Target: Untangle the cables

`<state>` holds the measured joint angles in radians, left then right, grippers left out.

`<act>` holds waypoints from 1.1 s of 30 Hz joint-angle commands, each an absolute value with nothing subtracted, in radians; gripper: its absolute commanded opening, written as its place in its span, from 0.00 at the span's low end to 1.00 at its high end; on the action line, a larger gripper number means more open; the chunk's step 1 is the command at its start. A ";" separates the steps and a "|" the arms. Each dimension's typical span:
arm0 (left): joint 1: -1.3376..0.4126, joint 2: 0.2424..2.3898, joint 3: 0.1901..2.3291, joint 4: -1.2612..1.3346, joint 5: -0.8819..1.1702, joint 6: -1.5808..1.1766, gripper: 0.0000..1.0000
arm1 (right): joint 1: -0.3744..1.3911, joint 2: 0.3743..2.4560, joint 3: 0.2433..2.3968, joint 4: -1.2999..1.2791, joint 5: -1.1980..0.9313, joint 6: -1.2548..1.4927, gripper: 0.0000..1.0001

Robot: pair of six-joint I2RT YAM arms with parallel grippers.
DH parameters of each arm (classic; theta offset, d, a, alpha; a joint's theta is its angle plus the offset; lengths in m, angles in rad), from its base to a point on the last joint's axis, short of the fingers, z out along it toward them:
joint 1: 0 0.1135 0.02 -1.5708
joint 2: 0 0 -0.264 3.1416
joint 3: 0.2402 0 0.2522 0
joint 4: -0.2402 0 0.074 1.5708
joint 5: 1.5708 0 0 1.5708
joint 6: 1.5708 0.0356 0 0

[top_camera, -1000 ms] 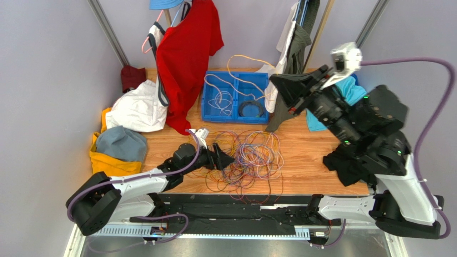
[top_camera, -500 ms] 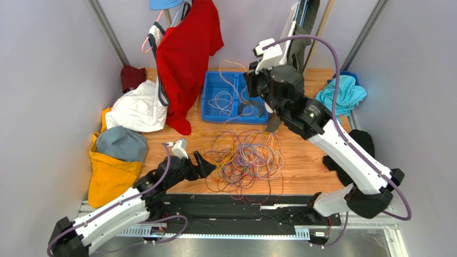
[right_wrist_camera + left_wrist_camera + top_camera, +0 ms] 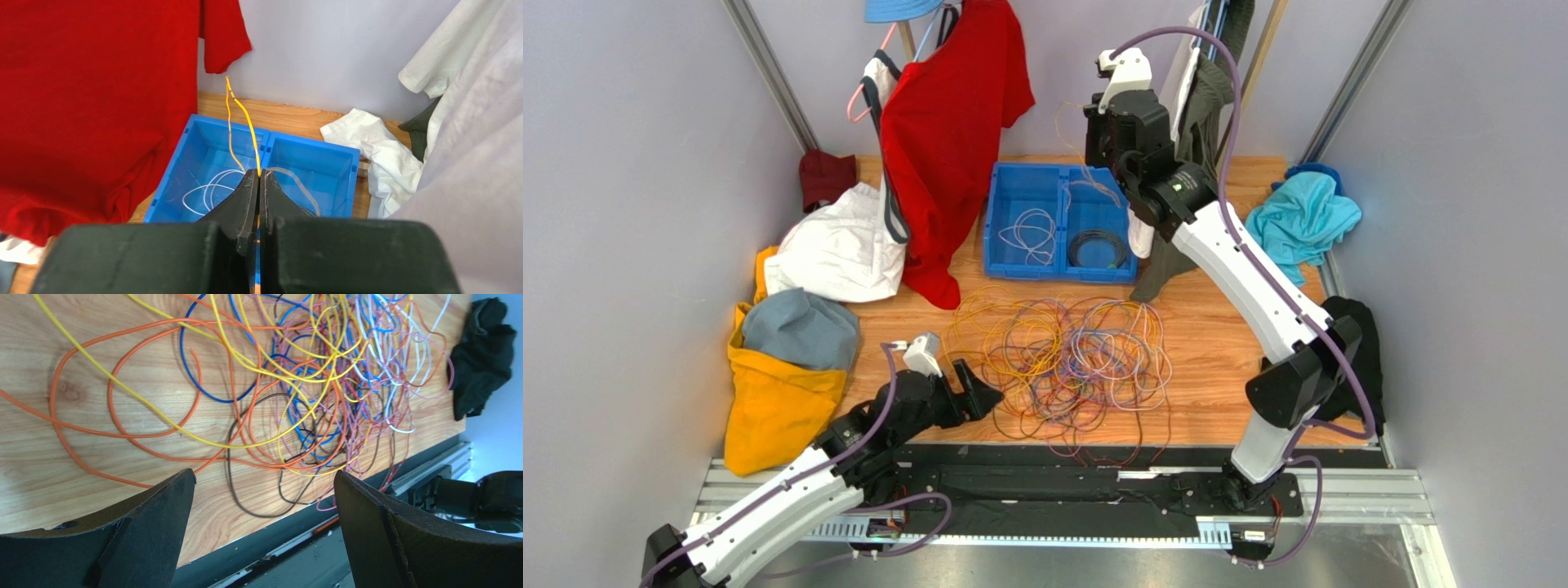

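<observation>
The cables [image 3: 1075, 361] lie in a loose tangle of orange, yellow, purple, blue and white loops on the wooden table. My left gripper [image 3: 983, 395] sits low at the tangle's near left edge. Its jaws are open wide with nothing between them. In the left wrist view the left gripper [image 3: 264, 474] faces the cables [image 3: 307, 386] near the table's front edge. My right gripper [image 3: 258, 177] is shut on a thin yellow cable [image 3: 248, 125] that runs out past its tips. In the top view the right gripper [image 3: 1097, 137] hangs high over the blue bin [image 3: 1001, 221].
The blue bin [image 3: 344, 156] holds white wire loops [image 3: 205, 190] and a black coiled ring [image 3: 1100, 251]. A red shirt [image 3: 946, 123] hangs beside it. White cloth [image 3: 836, 251], a yellow and grey bundle [image 3: 787, 355], teal cloth [image 3: 1302, 221] and black cloth [image 3: 1363, 355] ring the table.
My right arm swung from the right side to above the blue bin and sank, still shut. My left arm drew back from the tangle toward the near left.
</observation>
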<state>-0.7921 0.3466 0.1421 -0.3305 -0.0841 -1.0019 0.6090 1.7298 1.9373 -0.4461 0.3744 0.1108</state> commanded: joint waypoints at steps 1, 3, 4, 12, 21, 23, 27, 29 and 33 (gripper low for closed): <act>-0.793 0.389 0.152 -0.313 -0.081 -0.991 0.93 | 0.571 1.769 1.973 -0.408 0.388 0.132 0.00; -0.793 0.403 0.158 -0.299 -0.080 -0.983 0.93 | 0.561 1.775 1.928 -0.390 0.396 0.135 0.00; -0.795 0.416 0.158 -0.293 -0.078 -0.982 0.93 | 0.560 1.775 1.912 -0.382 0.402 0.135 0.00; -0.793 0.491 0.155 -0.229 -0.068 -0.985 0.93 | 0.528 1.802 1.753 -0.321 0.417 0.141 0.00; -0.793 0.514 0.150 -0.207 -0.067 -0.979 0.93 | 0.532 1.893 1.724 -0.393 0.436 0.189 0.33; -0.793 0.514 0.155 -0.210 -0.071 -0.974 0.93 | 0.543 1.850 1.700 -0.373 0.446 0.199 0.52; -0.795 0.512 0.178 -0.224 -0.087 -0.960 0.93 | 0.587 1.717 1.649 -0.347 0.479 0.204 0.66; -0.793 0.514 0.204 -0.244 -0.104 -0.954 0.94 | 0.626 1.666 1.609 -0.348 0.479 0.216 0.66; -0.795 0.514 0.261 -0.284 -0.140 -0.920 0.94 | 0.696 1.475 1.433 -0.319 0.422 0.267 0.64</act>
<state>-0.7921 0.5148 0.1749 -0.2680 -0.0933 -0.9703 0.6270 1.6897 1.5490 -0.3843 0.4438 0.2043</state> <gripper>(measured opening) 0.938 0.653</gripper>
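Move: The right hand, high up, still pinches the yellow cable; the blue box's right compartment lies about 34 cm below and about 2 cm ahead. The white cable in the left compartment is some 11 cm to the hand's left, level fore and aft, equally low. The tangle is about 25 cm back, 6 cm left and 38 cm down. From the left hand, the right compartment is some 29 cm ahead, 19 cm right and 3 cm lower. Right hand lowers the yellow cable some 19 cm over the right compartment, lets go, then backs upward. ##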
